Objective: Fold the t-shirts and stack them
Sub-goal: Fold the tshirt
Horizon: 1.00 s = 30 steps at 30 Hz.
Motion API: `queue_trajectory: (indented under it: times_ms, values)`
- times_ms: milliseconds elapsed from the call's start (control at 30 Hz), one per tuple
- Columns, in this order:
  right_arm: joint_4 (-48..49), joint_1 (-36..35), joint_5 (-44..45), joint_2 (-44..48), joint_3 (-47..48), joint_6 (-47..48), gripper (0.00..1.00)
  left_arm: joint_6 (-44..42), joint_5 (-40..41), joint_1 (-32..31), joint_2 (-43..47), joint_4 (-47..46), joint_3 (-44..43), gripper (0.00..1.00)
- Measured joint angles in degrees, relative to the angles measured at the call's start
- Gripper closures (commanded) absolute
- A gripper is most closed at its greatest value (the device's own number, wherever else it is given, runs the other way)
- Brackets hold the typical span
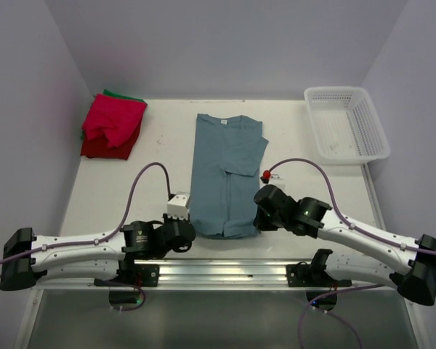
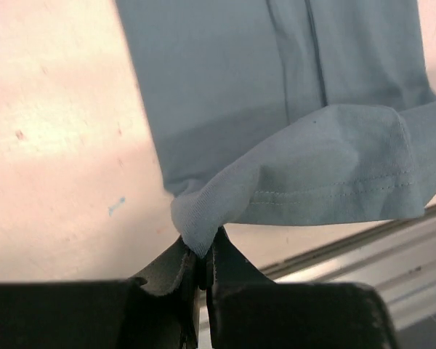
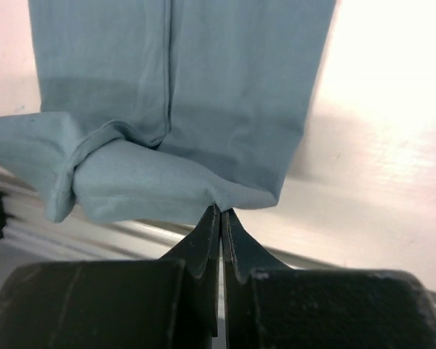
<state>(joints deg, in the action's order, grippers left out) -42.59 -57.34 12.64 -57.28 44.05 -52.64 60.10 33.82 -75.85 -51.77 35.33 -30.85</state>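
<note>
A dusty blue-grey t-shirt (image 1: 225,167) lies lengthwise in the middle of the table, folded into a narrow strip, collar at the far end. My left gripper (image 1: 191,231) is shut on the near left hem corner of the blue-grey t-shirt (image 2: 305,171), pinched at the fingertips and lifted. My right gripper (image 1: 256,224) is shut on the near right hem corner of the blue-grey t-shirt (image 3: 182,87), also raised off the table. Folded red t-shirts (image 1: 112,125) are stacked at the far left, with a green one (image 1: 123,94) showing at the pile's back edge.
A white plastic mesh basket (image 1: 346,122) stands at the far right corner. A metal rail (image 1: 225,270) runs along the table's near edge between the arm bases. Walls close in the table on the left, back and right.
</note>
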Motion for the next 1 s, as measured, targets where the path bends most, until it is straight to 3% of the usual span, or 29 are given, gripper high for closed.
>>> queue_trajectory:
  times_ms: [233,433,833,900,933,967,1000]
  values:
    - [2.4,5.53,4.17,-6.27,3.02,6.19,1.0,-13.18,1.6,10.01,-1.97,-10.73,-0.28,1.0]
    - [6.8,13.0,4.37,-11.45,4.24,11.19,1.0,-23.45,-0.59,17.94,-9.42,-22.53,-1.38,1.0]
    - [14.62,21.79,2.73,-31.54,16.52,19.45,1.0,-35.36,-8.61,29.44,-25.51,-39.76,-8.74,1.0]
    - [14.64,24.06,2.89,-37.73,22.84,20.35,0.6,-36.89,-11.13,33.55,-30.23,-41.9,-12.09,1.0]
    - [14.23,25.38,3.65,-41.9,27.69,21.16,0.44,-37.62,-12.15,35.87,-33.53,-41.94,-15.17,0.68]
    - [13.49,26.47,4.61,-46.21,33.29,21.94,0.17,-38.47,-13.2,38.29,-37.48,-41.64,-19.21,0.36]
    - [11.02,27.58,6.23,-51.45,40.37,22.73,0.07,-38.56,-13.73,40.63,-42.27,-39.78,-25.18,0.05]
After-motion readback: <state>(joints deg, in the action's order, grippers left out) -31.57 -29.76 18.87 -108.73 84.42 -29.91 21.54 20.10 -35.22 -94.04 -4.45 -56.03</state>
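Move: Both hands already pinch the t-shirt's hem corners above the near end. The hem's landing place, high on the shirt, lies about 25 cm ahead and 3 cm right of the left hand, 6 cm below; for the right hand it is about 25 cm straight ahead, 9 cm below. The folded sleeve lies there too, about 3 cm left of the right hand's line. The collar is 37 cm ahead and 11 cm right of the left hand; the red stack is 36 cm ahead, 26 cm left. Forward in one continuous sweep, both arms carry the pinched hem some 27 cm up the shirt towards the collar, staying close above the cloth and speeding up sharply at the end. The left hand lifts a little and tips its fingers outward about 15 degrees; the right sinks slightly. Only at the very end do both grippers open, the right wider, to let the hem go. ##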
